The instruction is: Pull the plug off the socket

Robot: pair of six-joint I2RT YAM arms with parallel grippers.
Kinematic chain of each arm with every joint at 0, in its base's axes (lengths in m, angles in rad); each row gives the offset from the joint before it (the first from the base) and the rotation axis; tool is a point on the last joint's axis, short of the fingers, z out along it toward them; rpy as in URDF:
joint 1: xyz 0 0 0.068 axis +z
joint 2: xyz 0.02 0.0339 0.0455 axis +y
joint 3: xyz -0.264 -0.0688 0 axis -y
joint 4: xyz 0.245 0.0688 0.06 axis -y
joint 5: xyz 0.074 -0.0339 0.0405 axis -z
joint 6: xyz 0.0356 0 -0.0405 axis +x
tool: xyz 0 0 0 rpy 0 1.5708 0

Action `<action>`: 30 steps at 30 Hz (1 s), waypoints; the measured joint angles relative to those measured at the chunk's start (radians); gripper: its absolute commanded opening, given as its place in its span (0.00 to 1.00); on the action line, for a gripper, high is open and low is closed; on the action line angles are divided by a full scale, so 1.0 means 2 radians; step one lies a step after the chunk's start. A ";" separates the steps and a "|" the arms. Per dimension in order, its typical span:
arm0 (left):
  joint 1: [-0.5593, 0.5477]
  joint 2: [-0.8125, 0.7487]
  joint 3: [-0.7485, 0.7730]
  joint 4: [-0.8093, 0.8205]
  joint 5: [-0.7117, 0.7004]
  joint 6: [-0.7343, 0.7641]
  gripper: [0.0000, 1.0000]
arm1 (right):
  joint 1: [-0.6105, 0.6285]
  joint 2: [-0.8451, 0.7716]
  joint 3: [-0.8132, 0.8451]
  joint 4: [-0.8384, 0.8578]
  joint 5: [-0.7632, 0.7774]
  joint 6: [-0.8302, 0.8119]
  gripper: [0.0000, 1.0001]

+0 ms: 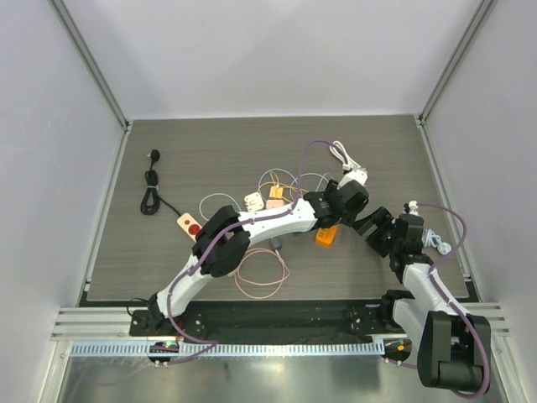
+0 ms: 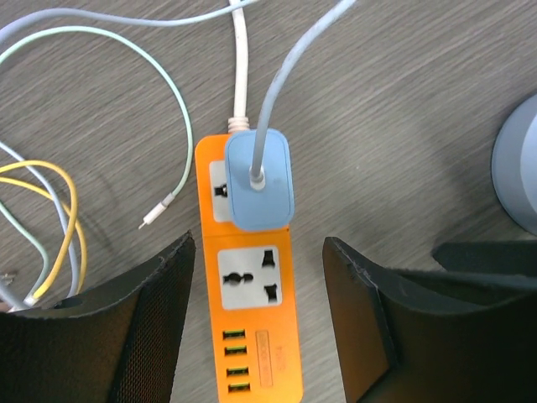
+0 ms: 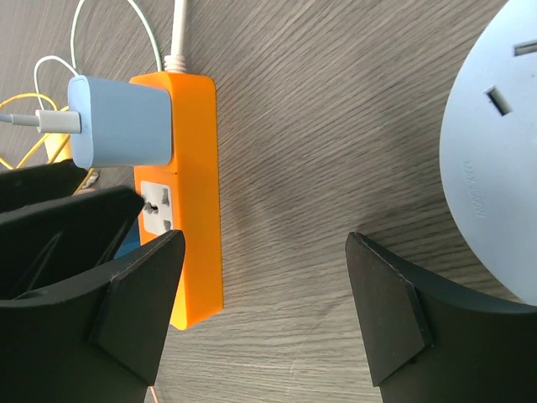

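Observation:
An orange power strip (image 2: 256, 336) lies on the wooden table, and a light blue plug (image 2: 261, 180) with a pale cable sits in its upper socket. My left gripper (image 2: 258, 252) is open and hovers over the strip, one finger on each side, just below the plug and not touching it. In the right wrist view the strip (image 3: 197, 185) and plug (image 3: 122, 122) are at the left. My right gripper (image 3: 264, 243) is open and empty over bare table beside the strip. From above, the strip (image 1: 326, 237) shows under my left gripper (image 1: 340, 206), with my right gripper (image 1: 375, 225) beside it.
A round grey-blue socket unit (image 3: 503, 159) lies just right of the right gripper. White, yellow and mint cables (image 2: 59, 185) tangle left of the strip. A white switch with a red button (image 1: 188, 224), a black cord (image 1: 151, 189) and a pink cable loop (image 1: 262, 273) lie further left.

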 measured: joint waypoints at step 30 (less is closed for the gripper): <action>0.002 0.035 0.025 0.014 0.002 -0.015 0.00 | 0.000 0.019 -0.002 0.019 -0.067 -0.006 0.85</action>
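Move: The light-blue plug sits in the far end of the orange power strip, just ahead of the left hand: about 2 cm forward, 1 cm right and 2 cm below. The strip's middle is roughly 3 cm back, 2 cm left and 5 cm down; the blue box is some 11 cm left and 3 cm back. From the right hand, the strip's middle lies about 11 cm left and 1 cm ahead, slightly below, and the plug about 8 cm left and 6 cm ahead. The left fingers close on both sides of the light-blue plug and pinch it, after the hand sinks nearly 2 cm and eases about 1 cm forward and 1 cm right onto it; the grip is then kept. The right hand, fingers staying wide open, waits and late on swings some 2 cm left towards the strip, turning slightly counter-clockwise. ##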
